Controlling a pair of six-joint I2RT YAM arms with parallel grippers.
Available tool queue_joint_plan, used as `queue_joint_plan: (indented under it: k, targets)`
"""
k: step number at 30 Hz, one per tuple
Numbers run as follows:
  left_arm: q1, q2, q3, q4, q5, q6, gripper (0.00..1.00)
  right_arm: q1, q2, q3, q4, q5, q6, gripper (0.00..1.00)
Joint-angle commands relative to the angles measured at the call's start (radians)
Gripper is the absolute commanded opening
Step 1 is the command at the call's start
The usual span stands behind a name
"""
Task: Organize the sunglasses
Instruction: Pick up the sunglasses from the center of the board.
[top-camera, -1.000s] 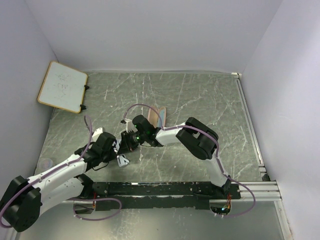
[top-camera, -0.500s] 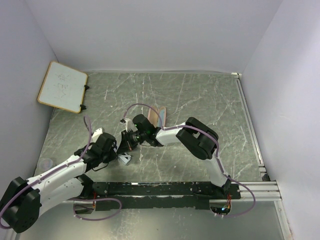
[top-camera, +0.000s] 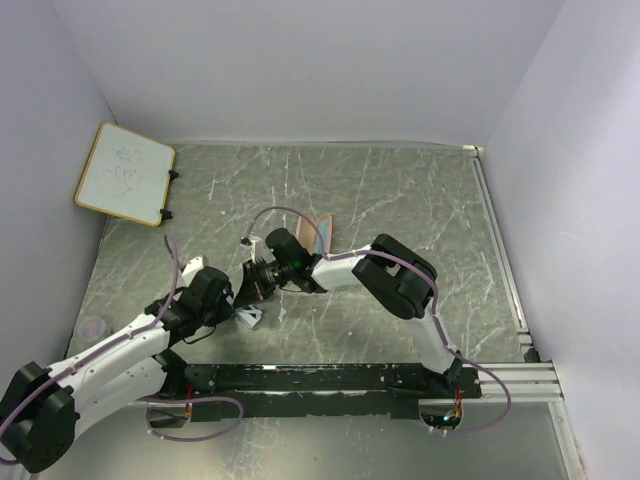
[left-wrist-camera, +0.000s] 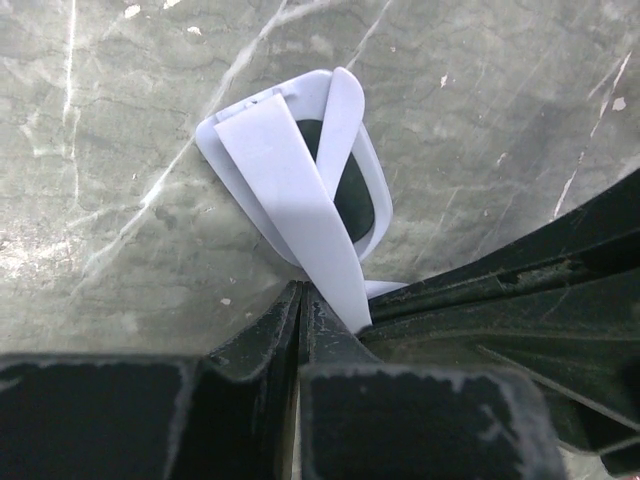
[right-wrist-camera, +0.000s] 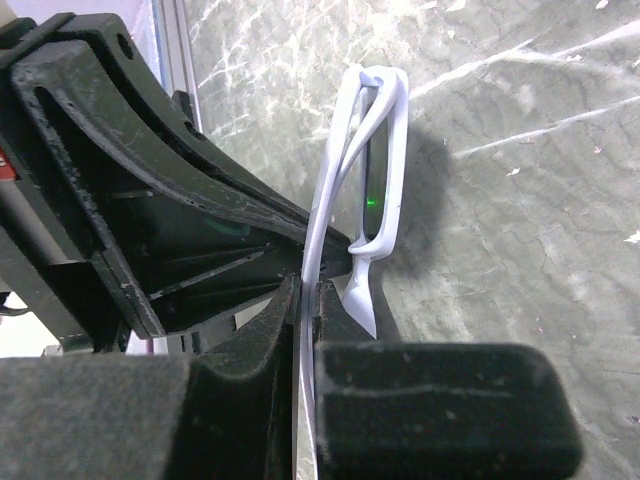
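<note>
The white-framed sunglasses (top-camera: 247, 317) lie on the marble table, folded, between my two grippers. In the left wrist view the sunglasses (left-wrist-camera: 300, 190) show a dark lens and crossed temples, and one temple runs down into the tip of my left gripper (left-wrist-camera: 300, 290), whose jaws are pressed together. My right gripper (right-wrist-camera: 308, 285) is shut on a thin white temple of the sunglasses (right-wrist-camera: 385, 170). From above, the left gripper (top-camera: 236, 308) and the right gripper (top-camera: 252, 292) meet tip to tip at the frame.
A small whiteboard (top-camera: 125, 172) lies at the back left. A tan-pink case with a blue-grey cloth (top-camera: 320, 232) sits behind the right arm's wrist. A metal rail (top-camera: 497, 240) runs along the right edge, and a black base bar (top-camera: 330, 378) along the front.
My right gripper has closed onto the sunglasses' temple. The left gripper stays shut, and both arms have barely shifted.
</note>
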Motion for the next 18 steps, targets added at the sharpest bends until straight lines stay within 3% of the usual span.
queue_joint_plan:
  k: [1, 8, 18]
  targets:
    - [-0.018, -0.065, 0.030, -0.060, -0.044, 0.005, 0.12, -0.004, 0.002, 0.002, 0.012, 0.006, -0.003, 0.00]
    - [-0.022, -0.155, 0.117, -0.201, -0.127, 0.020, 0.12, -0.009, -0.024, 0.001, -0.017, 0.040, -0.019, 0.00]
    - [-0.022, -0.155, 0.156, -0.215, -0.170, 0.027, 0.12, -0.064, -0.143, -0.057, -0.040, 0.086, -0.031, 0.00]
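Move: The sunglasses are already pinched near their middle in the right gripper, so their middle is right at its hand point. From the left gripper, the same middle lies about 3 cm to the right, roughly 2 cm farther ahead and about 1 cm higher. The open glasses case with its blue lining is some 16 cm ahead of the right gripper, about 17 cm to its right and a couple of centimetres lower. Lift the shut left gripper about 6 cm up and away from the sunglasses, its fingertips coming free beside the frame and tipping up some 10 degrees. Keep the right fingers closed on the frame; as the left gets clear, carry the glasses gently forward and to the right, a couple of centimetres towards the case, rising slightly at the end. ##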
